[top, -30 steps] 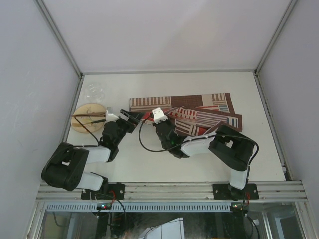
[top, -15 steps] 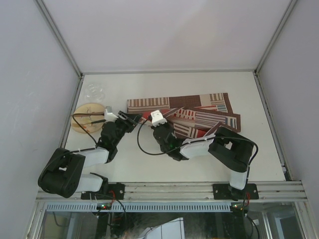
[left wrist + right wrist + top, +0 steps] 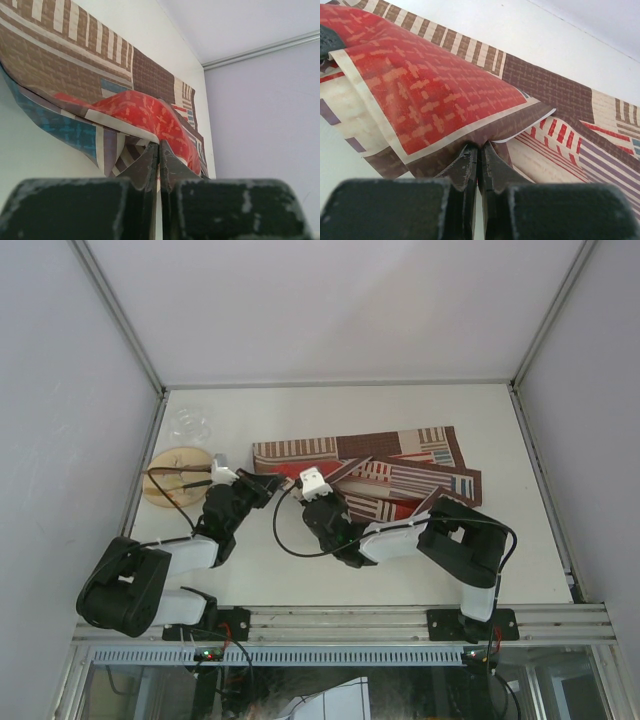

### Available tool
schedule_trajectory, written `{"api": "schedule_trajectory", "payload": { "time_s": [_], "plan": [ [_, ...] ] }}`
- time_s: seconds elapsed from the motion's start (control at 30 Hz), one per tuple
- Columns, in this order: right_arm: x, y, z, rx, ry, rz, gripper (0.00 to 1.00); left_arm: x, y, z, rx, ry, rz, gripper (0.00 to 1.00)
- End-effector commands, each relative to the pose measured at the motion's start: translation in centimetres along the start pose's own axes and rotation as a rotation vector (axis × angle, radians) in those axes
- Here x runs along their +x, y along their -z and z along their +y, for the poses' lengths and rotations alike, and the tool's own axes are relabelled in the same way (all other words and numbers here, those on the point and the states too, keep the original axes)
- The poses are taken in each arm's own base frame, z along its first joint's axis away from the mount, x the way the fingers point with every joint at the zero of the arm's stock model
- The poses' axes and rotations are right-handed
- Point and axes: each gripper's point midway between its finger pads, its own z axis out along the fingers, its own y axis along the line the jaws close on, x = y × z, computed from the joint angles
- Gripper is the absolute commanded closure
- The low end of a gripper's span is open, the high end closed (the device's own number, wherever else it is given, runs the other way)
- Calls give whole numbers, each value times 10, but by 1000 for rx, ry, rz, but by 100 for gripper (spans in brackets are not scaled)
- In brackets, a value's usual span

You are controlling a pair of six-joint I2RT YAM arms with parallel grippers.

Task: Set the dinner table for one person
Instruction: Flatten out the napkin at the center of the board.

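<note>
On the white dinner table the striped red, brown and blue placemat lies crumpled, its left end folded over and lifted. My left gripper is shut on the mat's near left edge, and the left wrist view shows its tips pinching the cloth below a red patch. A little to the right, my right gripper is shut on the same mat. Its tips clamp the brown border of the raised fold. The two grippers sit close together.
A round wooden plate lies at the table's left edge, just left of my left gripper, with a dark thin thing across it. A clear glass stands behind the plate. Aluminium rails edge the table.
My left gripper has gone from open to shut on the placemat's edge. The mat's left end has shifted slightly to the left.
</note>
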Motion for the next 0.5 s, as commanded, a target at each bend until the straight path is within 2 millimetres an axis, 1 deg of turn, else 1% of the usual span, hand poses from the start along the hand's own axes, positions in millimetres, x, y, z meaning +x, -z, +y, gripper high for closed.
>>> {"api": "schedule_trajectory", "payload": {
  "time_s": [0.0, 0.03, 0.07, 0.23, 0.27, 0.37, 0.43, 0.47],
  "plan": [
    [-22, 7, 18, -72, -101, -46, 100, 0, -3, -45, 145, -13, 47, 97],
    [-21, 7, 18, -70, -103, -42, 100, 1, -3, -44, 140, -10, 53, 97],
    [-20, 8, 17, -70, -108, -36, 97, 2, -2, -43, 137, -6, 58, 97],
    [-12, 15, 19, -108, -154, 26, 69, 5, 4, -41, 121, -9, 73, 97],
    [-11, 17, 20, -120, -163, 40, 65, 6, 5, -41, 118, -11, 75, 97],
    [-9, 29, 23, -158, -191, 84, 53, 6, 11, -40, 102, -18, 78, 98],
    [-10, 40, 24, -181, -200, 105, 49, 5, 16, -41, 97, -26, 77, 97],
    [-15, 48, 24, -195, -213, 107, 47, 4, 19, -40, 88, -34, 77, 98]
  ]
}}
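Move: The right fingers are shut on the near edge of the lifted napkin. The left hand pinches its neighbouring corner, roughly 8 cm to the right hand's left, 2 cm farther out and 3 cm higher. From the right hand the napkin's flat far strip lies some 12 cm ahead and 5 cm to the right; the folded right part lies about 20 cm right and 4 cm ahead. Both are around 8 cm below. Backing off about 2.5 cm towards its base, the right hand first sinks some 1.5 cm, then starts to rise, tipping its fingers down nearly 10 degrees as they open to half and release their squeeze on the napkin's near edge. The left hand stays shut on its corner and eases back about 1.5 cm. ##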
